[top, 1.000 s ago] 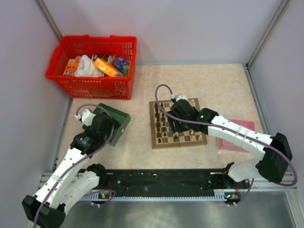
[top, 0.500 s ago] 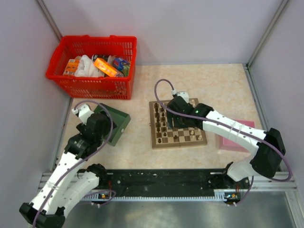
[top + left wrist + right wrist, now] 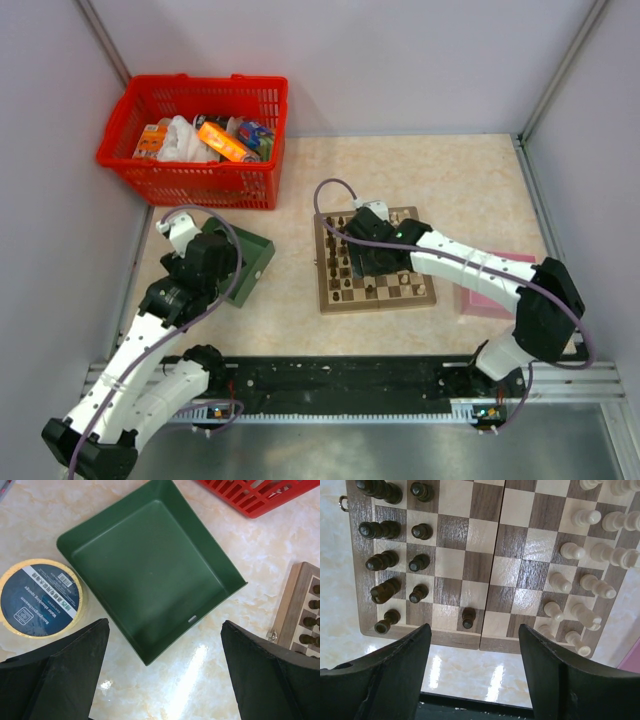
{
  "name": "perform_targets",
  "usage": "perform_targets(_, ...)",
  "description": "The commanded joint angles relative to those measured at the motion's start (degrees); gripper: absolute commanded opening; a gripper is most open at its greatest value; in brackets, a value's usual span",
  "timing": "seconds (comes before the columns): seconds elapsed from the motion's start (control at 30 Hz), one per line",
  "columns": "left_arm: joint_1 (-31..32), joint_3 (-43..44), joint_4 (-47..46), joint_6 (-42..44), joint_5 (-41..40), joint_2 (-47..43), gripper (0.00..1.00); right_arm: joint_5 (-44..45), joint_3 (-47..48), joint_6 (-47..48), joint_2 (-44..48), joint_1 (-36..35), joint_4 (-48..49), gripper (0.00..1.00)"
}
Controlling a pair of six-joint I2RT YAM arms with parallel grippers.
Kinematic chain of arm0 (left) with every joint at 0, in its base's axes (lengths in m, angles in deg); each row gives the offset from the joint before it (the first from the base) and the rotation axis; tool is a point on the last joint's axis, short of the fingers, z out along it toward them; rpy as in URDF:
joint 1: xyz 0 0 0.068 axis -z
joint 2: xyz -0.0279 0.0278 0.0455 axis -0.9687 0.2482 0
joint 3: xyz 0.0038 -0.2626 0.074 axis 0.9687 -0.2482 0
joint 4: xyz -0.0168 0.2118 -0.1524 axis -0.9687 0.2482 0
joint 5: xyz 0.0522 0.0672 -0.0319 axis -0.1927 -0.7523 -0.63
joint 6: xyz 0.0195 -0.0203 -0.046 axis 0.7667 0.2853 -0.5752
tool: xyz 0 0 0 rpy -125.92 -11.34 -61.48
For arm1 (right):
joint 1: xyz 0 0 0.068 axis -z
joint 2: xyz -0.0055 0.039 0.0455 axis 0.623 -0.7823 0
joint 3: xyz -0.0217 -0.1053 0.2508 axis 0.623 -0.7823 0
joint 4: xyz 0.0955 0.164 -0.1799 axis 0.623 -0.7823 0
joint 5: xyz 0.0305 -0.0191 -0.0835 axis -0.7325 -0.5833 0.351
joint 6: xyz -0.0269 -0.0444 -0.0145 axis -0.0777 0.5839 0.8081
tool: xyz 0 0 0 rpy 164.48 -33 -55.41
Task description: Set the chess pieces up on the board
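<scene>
The board (image 3: 325, 300) lies mid-table, and in the right wrist view the board (image 3: 485, 555) fills the picture. Dark chess pieces (image 3: 382, 562) stand in two columns along its left side. One lone dark pawn (image 3: 468, 617) stands two columns further in, at the near edge. Cream chess pieces (image 3: 580, 585) crowd the right side. My right gripper (image 3: 475, 630) hangs open above the board's near edge, close to the lone pawn, holding nothing. The right gripper (image 3: 368, 262) sits midway along the board. My left gripper (image 3: 166, 625) is wide open and empty above a corner of the green tray.
A green tray (image 3: 150, 575) lies left of the board, with a yellow sponge (image 3: 40, 597) beside it. A red basket (image 3: 195, 140) full of packets stands at the back left. A pink box (image 3: 500, 285) lies under the right arm, right of the board.
My right wrist has turned a little over the board. The left arm has only shifted slightly over the tray.
</scene>
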Motion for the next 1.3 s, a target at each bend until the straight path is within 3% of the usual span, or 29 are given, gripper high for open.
perform_targets(0.0,-0.1,2.5,-1.5,3.2,-0.8,-0.8,0.99,-0.5,3.4,-0.3,-2.4,-0.1,2.6,0.7)
perform_targets(0.57,-0.2,-0.9,-1.4,4.8,6.6,-0.5,0.99,-4.4,-3.9,-9.6,-3.9,-0.2,7.0,0.43)
perform_targets(0.87,-0.2,-1.5,-2.3,5.3,8.2,0.1,0.99,-4.3,-7.3,-10.7,-4.0,0.0,8.5,0.38)
perform_targets(1.03,-0.2,-1.2,-2.6,5.2,8.8,1.6,0.99,-4.4,-7.5,-10.1,-4.5,0.2,9.3,0.34)
perform_targets(1.13,-0.2,-1.3,-2.6,5.2,8.5,1.6,0.99,-5.0,-7.3,-9.7,-4.8,0.1,9.5,0.26)
perform_targets(1.27,-0.2,-1.6,-2.7,5.2,8.1,1.6,0.99,-5.0,-7.2,-9.5,-4.9,0.2,9.5,0.25)
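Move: The lone dark pawn on the board's near edge lies about 7 cm below the right hand, some 2 cm back and 1 cm to its left. From that pawn, the nearest dark pawn stands about 5 cm left and 2 cm farther out, the dark rook about 7 cm left and level, and the nearest white pawn some 8 cm right and level. From the left hand the lone pawn is about 31 cm right, 3 cm back and 14 cm below. Downward, about 6 cm, the right hand sinks onto the lone dark pawn, first swinging some 2 cm left, then easing back and partly right again as it tips slightly steeper. The fingers narrow from wide to a small gap around the pawn's head, not yet gripping it. The open left hand drifts about 3 cm right and down by the green tray. ##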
